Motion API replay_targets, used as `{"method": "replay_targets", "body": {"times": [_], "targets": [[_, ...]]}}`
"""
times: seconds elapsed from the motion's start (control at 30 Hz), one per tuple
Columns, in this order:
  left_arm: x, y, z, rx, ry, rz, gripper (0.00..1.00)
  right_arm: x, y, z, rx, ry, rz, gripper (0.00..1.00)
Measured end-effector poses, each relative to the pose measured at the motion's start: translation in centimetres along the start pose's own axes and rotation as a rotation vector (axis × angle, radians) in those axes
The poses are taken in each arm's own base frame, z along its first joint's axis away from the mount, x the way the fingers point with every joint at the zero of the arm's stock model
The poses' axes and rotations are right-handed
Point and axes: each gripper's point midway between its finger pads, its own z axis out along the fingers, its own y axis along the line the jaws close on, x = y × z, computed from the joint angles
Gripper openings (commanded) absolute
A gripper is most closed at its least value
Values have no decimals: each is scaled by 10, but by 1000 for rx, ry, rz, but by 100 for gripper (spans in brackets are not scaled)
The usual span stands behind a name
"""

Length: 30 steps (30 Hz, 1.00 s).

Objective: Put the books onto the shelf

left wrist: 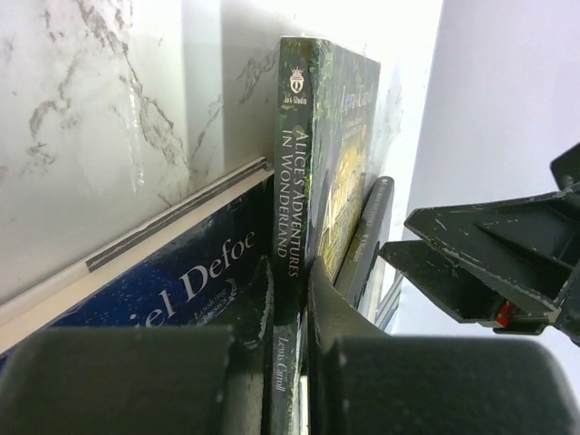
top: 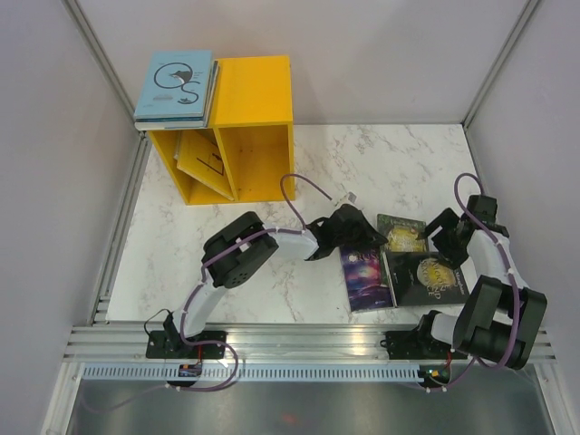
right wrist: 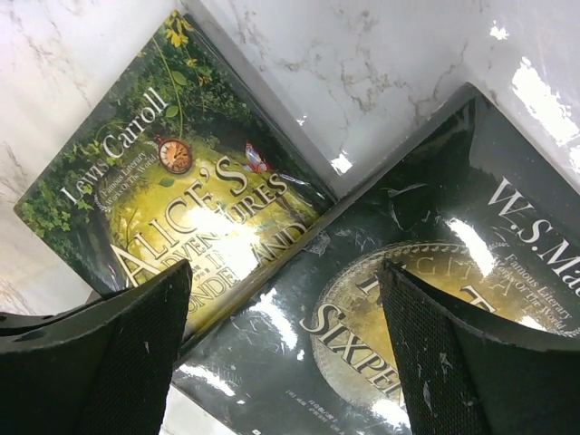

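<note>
My left gripper [top: 360, 232] is shut on the spine of the green Alice book [left wrist: 294, 172], with a finger [left wrist: 255, 304] on each side of that edge. From above, that book [top: 404, 233] lies beside a purple galaxy book [top: 367, 277], with its lower part under a black-and-gold book [top: 433, 277]. My right gripper [top: 444, 239] hovers open over the Alice book [right wrist: 172, 181] and the black-and-gold book [right wrist: 362, 308], holding nothing. The yellow shelf [top: 258, 91] stands at the back left. A stack topped by a light blue book [top: 177, 86] lies on it, and a yellow book [top: 201, 163] leans in its left compartment.
Grey walls close in the table at the left, back and right. A blue Defoe cover [left wrist: 172, 290] lies right beside my left fingers. The right arm's gripper [left wrist: 494, 263] is close by in the left wrist view. An aluminium rail [top: 299, 340] runs along the near edge.
</note>
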Motion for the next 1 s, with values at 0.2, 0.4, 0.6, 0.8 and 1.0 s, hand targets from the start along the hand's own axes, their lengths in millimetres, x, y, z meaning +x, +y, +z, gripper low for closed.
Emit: {"method": "replay_targets", "body": {"times": [0.2, 0.4, 0.6, 0.8, 1.0], "targets": [[0, 10, -26, 25, -36, -44, 2, 0, 18, -2, -109, -12, 3, 91], [-15, 32, -105, -90, -104, -32, 2, 10, 48, -5, -217, 18, -28, 91], [-20, 52, -173, -158, -168, 5, 2, 52, 80, -8, -260, 107, -113, 91], [-18, 74, -238, -205, -223, 20, 2, 113, 109, -15, -298, 221, -236, 91], [-15, 94, -291, -216, -281, 31, 2, 156, 117, -9, -314, 285, -289, 91]]}}
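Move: The left hand already grips Alice by its left-hand spine; Alice's middle is about 7 cm to its right and 2 cm back, its near part under Sixpence, whose middle is some 15 cm right and 12 cm back. Robinson Crusoe lies about 10 cm back and 3 cm left; the clear table ahead of the bases is some 28 cm left, 10 cm back. From the right hand, Alice is about 9 cm left and 1 cm back, Sixpence 10 cm back and 2 cm left. The left hand keeps its shut grip on Alice's spine and sweeps the book left by about 28 cm, out from under Sixpence, drawing back some 10 cm and rising about 6 cm while the wrist turns roughly 15 degrees counter-clockwise. The right hand, fingers still wide open, first lifts a little and eases forward, then swings left in Alice's wake and back slightly, about 19 cm in all, turning some 25 degrees counter-clockwise, to end close by Sixpence's forward left corner. ##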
